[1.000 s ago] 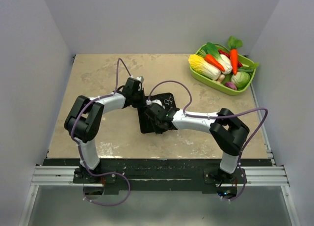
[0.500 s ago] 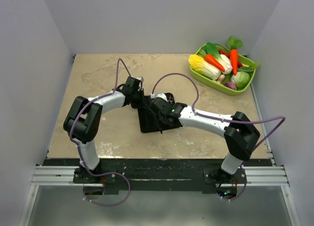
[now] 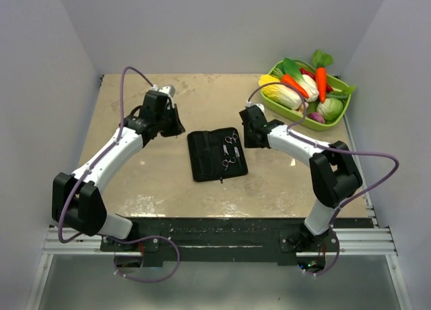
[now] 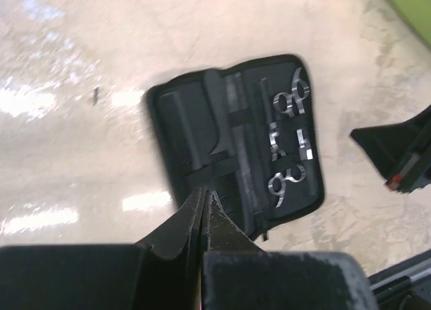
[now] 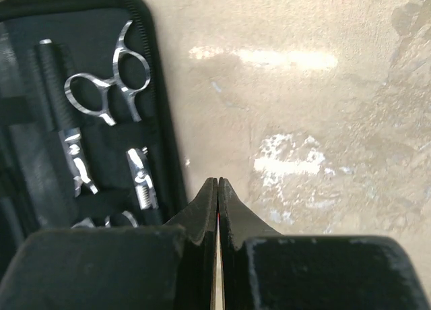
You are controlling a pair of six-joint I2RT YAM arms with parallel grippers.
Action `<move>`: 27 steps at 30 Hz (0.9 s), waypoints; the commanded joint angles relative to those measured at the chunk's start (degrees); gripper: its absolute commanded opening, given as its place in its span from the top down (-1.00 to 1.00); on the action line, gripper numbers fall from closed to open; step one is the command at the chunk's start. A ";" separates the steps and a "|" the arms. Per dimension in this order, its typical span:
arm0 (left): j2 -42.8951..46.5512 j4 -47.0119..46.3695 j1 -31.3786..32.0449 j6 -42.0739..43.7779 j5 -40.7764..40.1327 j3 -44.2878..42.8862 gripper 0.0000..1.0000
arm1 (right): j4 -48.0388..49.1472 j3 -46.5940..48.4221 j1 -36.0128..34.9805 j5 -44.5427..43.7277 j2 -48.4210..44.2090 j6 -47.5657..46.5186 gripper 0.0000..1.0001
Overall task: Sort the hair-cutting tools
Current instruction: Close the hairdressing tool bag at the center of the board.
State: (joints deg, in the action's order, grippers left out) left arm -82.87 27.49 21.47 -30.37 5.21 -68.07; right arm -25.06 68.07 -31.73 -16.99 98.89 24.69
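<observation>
The black case (image 3: 217,155) lies open flat in the middle of the table. Two silver scissors (image 3: 232,140) (image 3: 229,162) sit strapped in its right half; in the left wrist view they show as one pair of scissors (image 4: 291,98) above another (image 4: 286,184). Black combs (image 4: 229,185) (image 4: 192,128) lie in the left half, hard to tell from the lining. My left gripper (image 3: 175,127) (image 4: 203,193) hangs shut and empty just left of the case. The right gripper (image 3: 248,136) (image 5: 217,182) is shut, empty, over bare table beside the case's right edge (image 5: 168,121).
A green tray (image 3: 289,110) piled with toy vegetables stands at the back right corner, close behind the right arm. Grey walls close in the table on three sides. Bare tabletop (image 3: 135,182) lies left of the case and in front of it.
Both grippers have drawn back off the case, the left one to the back left, the right one to the back right. The open case with its scissors is now uncovered.
</observation>
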 commanded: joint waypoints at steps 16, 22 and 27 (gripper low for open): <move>-6.76 -6.03 -0.56 -1.45 -0.21 16.74 1.00 | 10.29 -2.51 5.53 8.20 4.91 -4.91 1.00; -12.74 -10.78 -0.56 -2.15 2.08 17.19 1.00 | 9.59 -2.95 5.53 11.63 4.82 -5.53 1.00; -16.18 -14.03 -0.56 -2.15 3.48 17.88 1.00 | 8.98 -3.39 5.62 15.40 4.64 -6.14 1.00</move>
State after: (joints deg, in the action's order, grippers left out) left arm -95.37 17.43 21.02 -32.03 7.79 -51.09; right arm -17.02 65.25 -26.24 -5.78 103.88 19.84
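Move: The open tool bag lies between the hands. Its middle is some 12 cm right of the left hand, 2 cm back and 17 cm below, and its left edge is only about 1 cm right and 2 cm back. From the right hand the bag's middle is about 12 cm left, 2 cm back and 6 cm below. The upper scissors sit 6 cm left and 5 cm ahead of that hand, and the vegetable basket some 23 cm right and 22 cm ahead. The left hand, fingers shut, drops about 16 cm towards the table beside the bag's left edge, drawing back some 6 cm and swinging a little left on the way, then easing slightly forward and right again at the end while its fingertips tilt about 20 degrees more downward. The right hand, also shut, sinks some 4 cm just outside the bag's right edge, going a little forward and right before drifting back, and neither hand visibly touches the bag. ##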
